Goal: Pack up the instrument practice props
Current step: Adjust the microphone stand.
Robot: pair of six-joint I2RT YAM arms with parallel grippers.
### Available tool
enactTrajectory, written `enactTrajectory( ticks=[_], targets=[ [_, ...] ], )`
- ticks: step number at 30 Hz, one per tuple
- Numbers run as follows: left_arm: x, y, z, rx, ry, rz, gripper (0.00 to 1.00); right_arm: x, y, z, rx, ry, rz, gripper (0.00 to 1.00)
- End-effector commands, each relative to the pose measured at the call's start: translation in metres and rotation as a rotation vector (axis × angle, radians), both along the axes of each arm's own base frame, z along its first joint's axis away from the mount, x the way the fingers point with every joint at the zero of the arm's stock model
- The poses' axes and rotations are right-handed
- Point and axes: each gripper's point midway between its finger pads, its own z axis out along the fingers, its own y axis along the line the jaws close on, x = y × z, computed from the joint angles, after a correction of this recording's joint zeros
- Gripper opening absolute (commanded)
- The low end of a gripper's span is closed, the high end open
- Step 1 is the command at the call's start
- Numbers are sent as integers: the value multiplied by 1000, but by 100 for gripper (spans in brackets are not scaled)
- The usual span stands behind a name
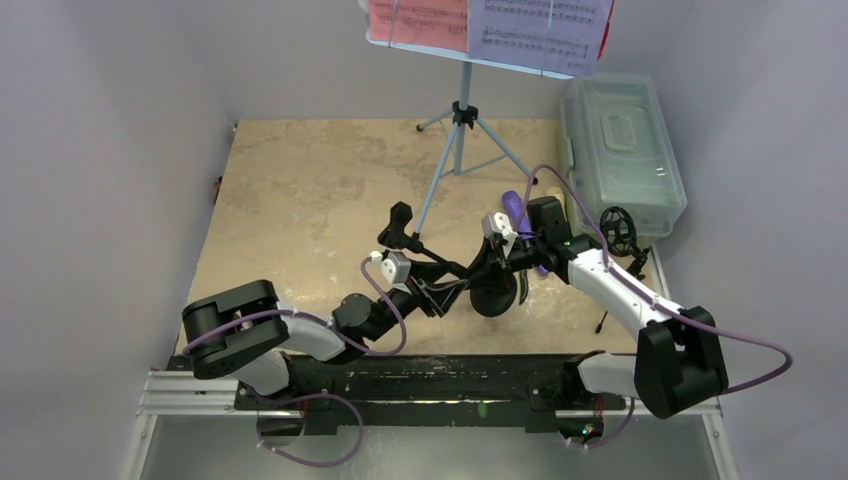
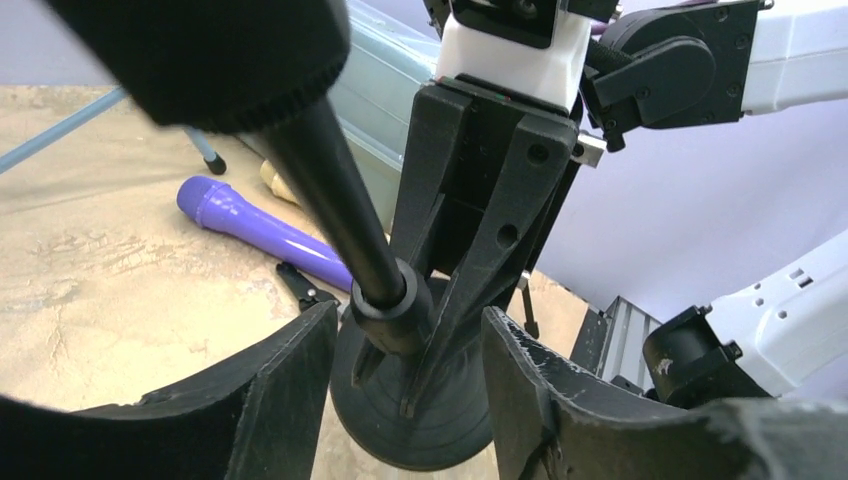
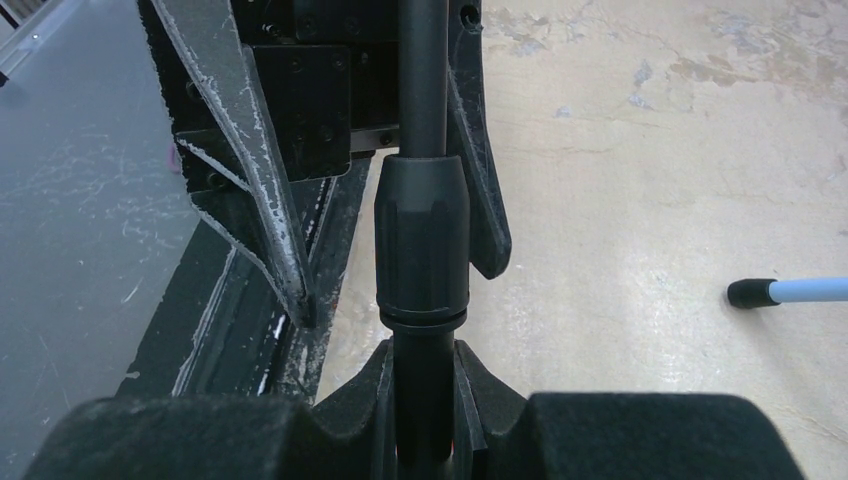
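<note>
The black round-base pole (image 1: 430, 250) is tilted, its base (image 1: 493, 298) off the table and its clip end (image 1: 400, 215) pointing back left. My right gripper (image 3: 423, 350) is shut on the pole just below its collar (image 3: 422, 240). My left gripper (image 2: 405, 315) is open, with a finger (image 2: 270, 390) on each side of that collar and a gap showing. The purple microphone (image 2: 260, 230) lies on the table behind, with the cream microphone (image 2: 275, 180) partly hidden beyond it. At the back stands the light-blue music desk (image 1: 520, 62), holding a red page (image 1: 415, 18) and a light-purple page (image 1: 540, 25).
The translucent grey-green box (image 1: 622, 150) sits lid shut at the back right. A black mic tripod (image 1: 618, 232) stands in front of it, by my right arm. The music stand's tripod legs (image 1: 460, 130) spread over the back middle, one foot (image 3: 745, 292) near the pole.
</note>
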Motion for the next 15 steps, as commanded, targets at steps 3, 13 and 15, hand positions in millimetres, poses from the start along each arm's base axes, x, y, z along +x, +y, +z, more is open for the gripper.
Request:
enactTrajectory(
  ticks=[3,13,15],
  targets=[
    [-24,35,64,-247,-134,-39,59,4,3,37,75,-95,29,0],
    [-35,105,91,-355,-187,78,80,5,3,35,71,-93,24,0],
    [-34,117,100,-391,-193,110,81,5,3,34,70,-92,24,0]
  ],
)
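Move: From the left hand, the microphone stand's collar is about 2 cm to the right, 1 cm ahead and 1 cm lower, with the stand's head some 10 cm to the left, 5 cm ahead and 8 cm higher. On the table, roughly 18 cm below, a music stand foot is about 7 cm left and 12 cm ahead. The right hand grips the pole; the collar is about 3 cm above that hand, 2 cm left and 1 cm ahead. Leftward, about 7 cm and gathering speed, the left hand draws off the microphone stand's collar, easing back some 3 cm as well; it dips about 1.5 cm, then climbs to end 2 cm higher than it began. Its already half-open fingers spread wide, the wrist barely turning. The right hand stays in place and keeps its pinch on the pole just below the collar. ##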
